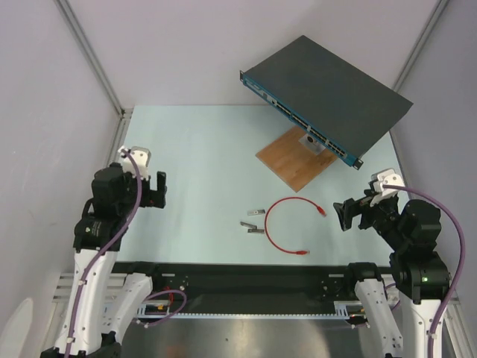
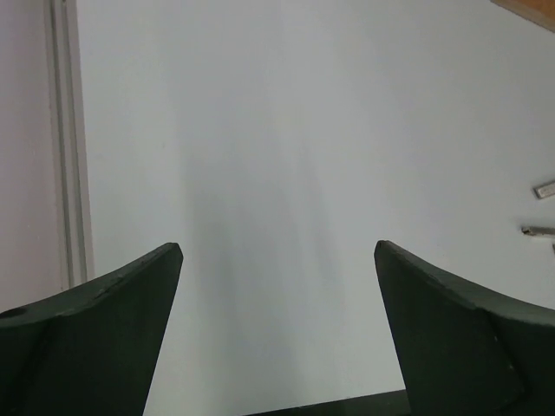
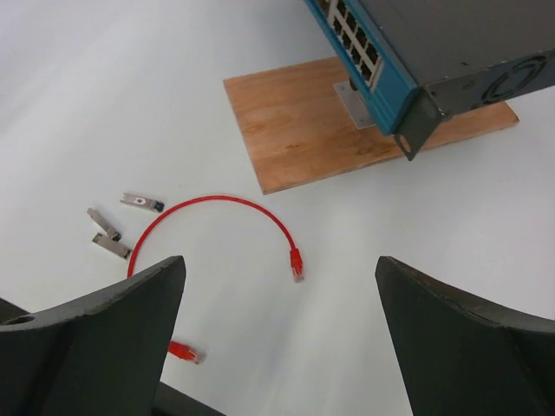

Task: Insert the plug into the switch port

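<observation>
A thin red cable [image 1: 270,224] lies curled on the table. One red plug [image 1: 321,211] points toward my right gripper [image 1: 344,215], and the other plug [image 1: 301,253] lies nearer the arm bases. The right wrist view shows the far plug [image 3: 297,263] on the table ahead of my open right gripper [image 3: 279,260], which holds nothing. The near plug [image 3: 184,352] lies by the left finger. The dark-grey switch [image 1: 335,89] stands tilted at the back right, with ports [image 1: 298,119] along its teal face [image 3: 355,39]. My left gripper [image 1: 161,191] hangs open and empty at the far left [image 2: 277,251].
A brown wooden board [image 1: 294,160] lies under the switch's front edge. Three small grey metal pieces [image 1: 253,221] lie left of the cable, and two of them [image 2: 542,208] show in the left wrist view. Metal frame posts [image 1: 89,56] and white walls bound the table.
</observation>
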Controlling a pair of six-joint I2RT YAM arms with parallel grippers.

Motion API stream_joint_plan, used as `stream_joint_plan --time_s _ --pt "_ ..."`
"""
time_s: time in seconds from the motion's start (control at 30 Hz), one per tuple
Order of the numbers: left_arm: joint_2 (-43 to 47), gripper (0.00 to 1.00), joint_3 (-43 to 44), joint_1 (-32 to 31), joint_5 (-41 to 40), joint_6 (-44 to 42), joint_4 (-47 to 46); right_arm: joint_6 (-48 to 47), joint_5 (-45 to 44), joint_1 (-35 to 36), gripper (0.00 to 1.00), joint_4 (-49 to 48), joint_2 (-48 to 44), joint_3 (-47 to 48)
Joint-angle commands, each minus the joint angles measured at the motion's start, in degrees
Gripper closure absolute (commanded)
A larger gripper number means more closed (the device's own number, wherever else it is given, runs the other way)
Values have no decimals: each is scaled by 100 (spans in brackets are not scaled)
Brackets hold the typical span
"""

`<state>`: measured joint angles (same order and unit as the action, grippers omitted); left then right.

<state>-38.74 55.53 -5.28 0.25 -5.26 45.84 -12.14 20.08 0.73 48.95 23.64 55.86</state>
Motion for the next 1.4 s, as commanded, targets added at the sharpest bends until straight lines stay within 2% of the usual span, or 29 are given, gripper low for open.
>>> stream_joint_plan --time_s 0.0,0.07,0.1,0.13,0.2,0.23,0.33,0.47,0.6,0.73,1.0,1.37 --pt "-212 0 124 27 930 -1245 -287 -385 444 -20 0 97 132 294" --pt "-502 0 186 -192 1413 -1704 -217 -804 558 -20 0 193 211 382" --pt "-616 0 291 -367 1399 -2037 -199 -1051 594 -20 0 420 351 565" --pt "-913 0 318 -856 1277 -2128 -225 -1271 559 -20 0 510 422 645" --pt "-1196 0 327 -1438 725 -2277 -400 -1561 261 -12 0 659 606 899" --pt "-1310 0 310 -1989 548 -2435 -479 -1659 217 -29 0 869 659 996" --pt "-1820 2 169 -2852 212 -2594 -1050 -1800 365 -20 0 1318 782 1243" --pt "-2882 12 449 -3453 423 -2533 -1394 -1695 375 -20 0 1565 835 1331" --pt "-4453 21 1326 -4015 485 -2375 -1368 -1476 304 -21 0 1592 906 1393" --pt "-5474 24 1891 -4612 213 -2270 -1403 -1063 163 -20 0 1398 914 1393" --pt "-6918 30 2963 -4921 203 -1935 -1017 -631 243 -21 1 1310 985 1455" --pt "-7560 31 3034 -4974 -236 -1944 -867 -509 84 -29 0 1187 1055 1428"
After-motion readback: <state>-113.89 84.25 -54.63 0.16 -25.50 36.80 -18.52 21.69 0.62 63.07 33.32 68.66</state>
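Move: The far silver plug lies about 33 cm to the left hand's right, some 4 cm ahead and 24 cm below. Beside the far plug, the red cable's bend is 3 cm farther right and 2 cm nearer; the crossed plug lies 3 cm left and 4 cm back of it, the near plug 6 cm straight back of it. From the right hand, the far plug is roughly 27 cm left, 10 cm ahead and 28 cm down. The left hand sweeps 33 cm right and 21 down to the far silver plug, turning clockwise, fingers narrowing. ##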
